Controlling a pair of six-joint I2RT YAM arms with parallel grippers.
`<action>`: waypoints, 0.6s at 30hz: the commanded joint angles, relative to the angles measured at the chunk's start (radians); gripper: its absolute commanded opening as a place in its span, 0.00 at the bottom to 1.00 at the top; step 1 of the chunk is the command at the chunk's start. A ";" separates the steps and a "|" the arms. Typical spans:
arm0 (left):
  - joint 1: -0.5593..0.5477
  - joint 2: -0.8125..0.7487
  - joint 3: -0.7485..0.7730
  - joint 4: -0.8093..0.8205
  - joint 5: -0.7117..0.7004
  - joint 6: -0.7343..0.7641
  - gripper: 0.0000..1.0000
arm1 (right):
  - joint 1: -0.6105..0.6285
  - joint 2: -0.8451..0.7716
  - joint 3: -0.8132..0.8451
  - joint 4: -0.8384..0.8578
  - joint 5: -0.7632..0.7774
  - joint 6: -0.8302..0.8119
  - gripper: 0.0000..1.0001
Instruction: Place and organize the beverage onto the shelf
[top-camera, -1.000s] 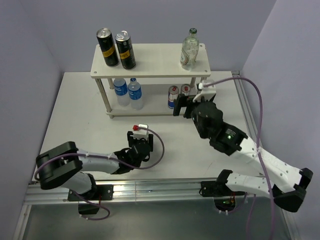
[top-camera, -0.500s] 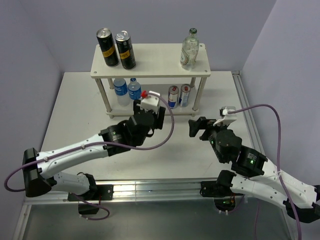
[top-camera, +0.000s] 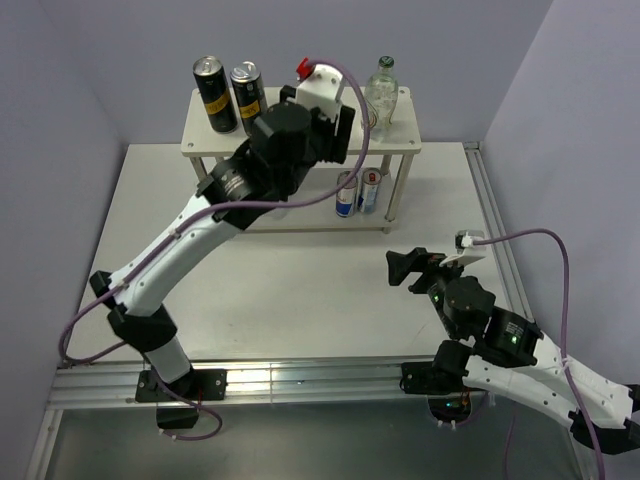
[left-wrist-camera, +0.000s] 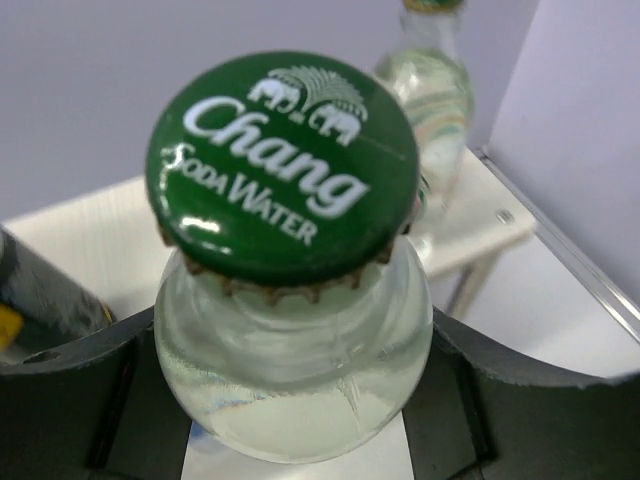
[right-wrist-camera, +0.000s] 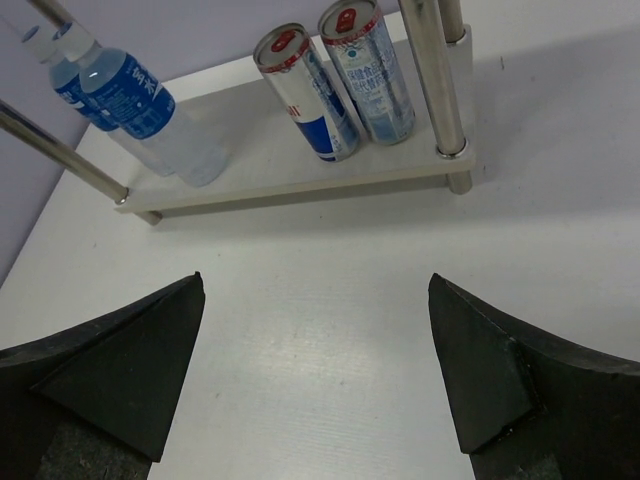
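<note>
My left gripper (left-wrist-camera: 295, 405) is shut on a clear green-capped bottle (left-wrist-camera: 290, 370) marked "Chang Soda Water", holding it upright by the shoulder. In the top view that gripper (top-camera: 335, 118) hangs over the shelf's top board (top-camera: 205, 142) and hides the bottle. A second clear bottle (top-camera: 379, 95) stands just right of it on the board. Two black cans (top-camera: 213, 93) stand at the board's left end. Two blue-labelled water bottles (right-wrist-camera: 140, 105) stand on the lower board (right-wrist-camera: 300, 180). My right gripper (top-camera: 405, 268) is open and empty, well above the table in front of the shelf's right end.
Two slim red-and-blue cans (top-camera: 346, 193) stand on the lower board at its right end, next to the front right leg (right-wrist-camera: 430, 80). The table's metal rail (top-camera: 495, 230) runs along the right side. Walls close in behind the shelf.
My left arm has swung up from the table to above the shelf's top board, carrying the bottle. My right arm has pulled back from the lower board toward the near right.
</note>
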 joint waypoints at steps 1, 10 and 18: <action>0.070 0.110 0.247 0.004 0.114 0.096 0.00 | 0.004 -0.045 -0.028 -0.020 0.004 0.047 1.00; 0.203 0.201 0.342 0.102 0.305 -0.005 0.00 | 0.004 -0.154 -0.089 -0.072 -0.002 0.108 1.00; 0.242 0.274 0.381 0.121 0.398 -0.051 0.00 | 0.005 -0.164 -0.094 -0.072 0.009 0.113 1.00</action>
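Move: The left hand holds a soda-water bottle; the free spot it is bound for on the top shelf lies about 10 cm ahead, 3 cm right and 11 cm below. The bottle already standing there is roughly 9 cm ahead and 11 cm right. The nearer black can stands 9 cm ahead and 11 cm left, the other black can 6 cm farther left. From the right hand the spot is some 24 cm ahead, 20 cm left and 12 cm higher. Still pinching the soda-water bottle upright, the left hand carries it forward about 10 cm, over the shelf's front edge and in beside the standing bottle. It goes nearly level, then eases down to some 3 cm lower as it slows, turning slightly clockwise. The empty right hand, open, sinks about 3 cm while drawing back a little and to the right. ##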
